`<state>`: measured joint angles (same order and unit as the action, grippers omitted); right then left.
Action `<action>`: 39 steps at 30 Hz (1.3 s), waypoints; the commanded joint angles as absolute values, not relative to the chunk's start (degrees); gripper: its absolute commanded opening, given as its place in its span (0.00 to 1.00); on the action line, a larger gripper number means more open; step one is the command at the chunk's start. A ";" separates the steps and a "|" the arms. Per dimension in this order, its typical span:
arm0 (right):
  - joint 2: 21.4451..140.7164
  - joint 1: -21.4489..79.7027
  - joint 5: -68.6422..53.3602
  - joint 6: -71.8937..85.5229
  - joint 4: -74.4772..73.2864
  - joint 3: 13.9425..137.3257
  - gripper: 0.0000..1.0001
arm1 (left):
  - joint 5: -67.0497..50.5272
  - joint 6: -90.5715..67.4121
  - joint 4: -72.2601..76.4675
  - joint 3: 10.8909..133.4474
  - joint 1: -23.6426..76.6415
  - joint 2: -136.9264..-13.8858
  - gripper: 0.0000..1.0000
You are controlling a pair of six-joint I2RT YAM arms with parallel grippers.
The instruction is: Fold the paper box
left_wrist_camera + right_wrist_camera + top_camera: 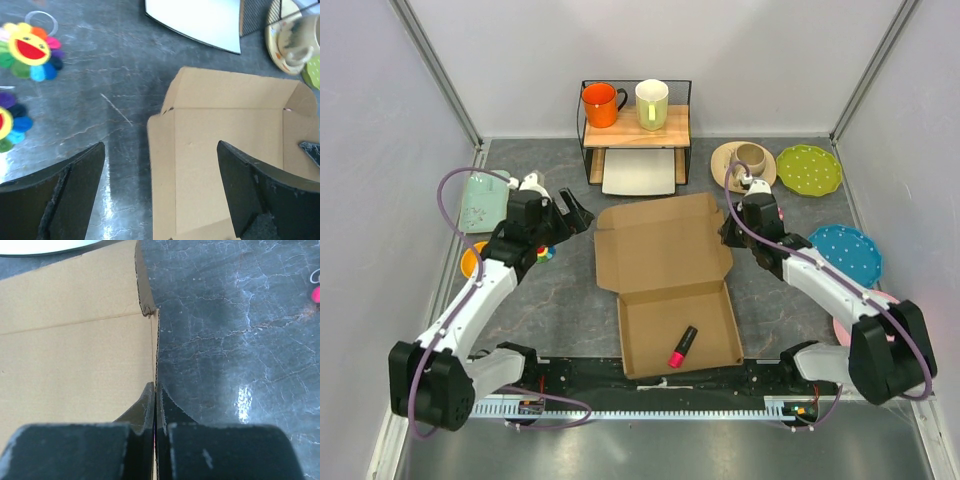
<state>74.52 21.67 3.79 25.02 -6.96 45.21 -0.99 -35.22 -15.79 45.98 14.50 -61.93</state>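
Note:
The paper box (665, 265) lies open mid-table, brown cardboard with its lid panel toward the back and its shallow tray toward me. A pink marker (682, 346) rests inside the tray. My left gripper (575, 215) hovers open at the lid's left edge; in the left wrist view the gripper (161, 150) straddles the raised left flap of the box (225, 140) without touching it. My right gripper (730, 232) is at the lid's right edge. In the right wrist view that gripper (155, 390) is shut on the upright side flap of the box (75, 355).
A wire rack (635, 125) at the back holds an orange mug (601, 104) and a cream mug (652, 103), with a white tray (640, 172) beneath. Plates (809, 168) and a cup (750, 158) sit at the right. Flower toys (30, 50) lie left of the box.

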 commanded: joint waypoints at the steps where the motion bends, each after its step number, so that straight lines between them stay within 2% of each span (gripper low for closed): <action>1: 68.74 21.97 3.52 24.26 -8.79 42.98 0.00 | -15.63 -31.20 -8.61 46.14 11.69 -67.57 1.00; 8: 65.57 22.06 3.51 24.87 -8.44 39.90 0.00 | -28.03 -31.47 -8.96 46.06 11.25 -78.04 0.97; 15: 66.00 23.11 3.43 24.96 -7.56 39.81 0.00 | -30.85 -29.54 -8.17 45.26 11.25 -80.42 0.93; 18: 66.36 23.46 3.43 24.87 -7.56 40.25 0.00 | -31.29 -27.61 -9.22 46.93 11.16 -82.35 0.86; 22: 66.80 23.73 3.52 24.61 -7.82 41.04 0.00 | -31.90 -25.76 -10.81 48.43 11.25 -84.02 0.73; 27: 66.53 23.91 3.69 24.17 -8.61 41.48 0.00 | -32.78 -24.44 -13.44 48.60 11.25 -85.17 0.64; 32: 66.45 23.91 3.96 24.08 -8.53 41.22 0.00 | -32.96 -23.38 -14.94 49.57 11.16 -85.78 0.50; 39: 66.27 23.91 4.22 24.17 -8.53 41.04 0.00 | -34.80 -22.33 -16.52 50.01 11.34 -85.87 0.45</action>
<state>66.76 23.53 3.92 25.02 -9.32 39.90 -31.57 -25.32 -15.18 48.23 11.33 -85.86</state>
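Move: The raised lid's left edge, which the open left hand goes for, lies about 6 cm to its right, 2 cm back and 10 cm below. The marker in the box bottom is some 20 cm back and 21 cm right of that hand, and a flower toy is on the table about 8 cm to its left, level with it. From the right hand, already shut on the lid's right edge, the lid's middle is about 12 cm left, 2 cm back and slightly lower, the marker roughly 19 cm back and 9 cm left. Keeping its pinch on the lid's right edge, the right hand draws the box back towards the base by about 3 cm, then holds there. The left hand drops some 10 cm and goes right about 6 cm to the lid's left edge, easing back a little late on, tipping its fingers down about 20 degrees and swinging clockwise; its wide-open fingers close to about half around the edge, with no firm grip to be seen yet. ##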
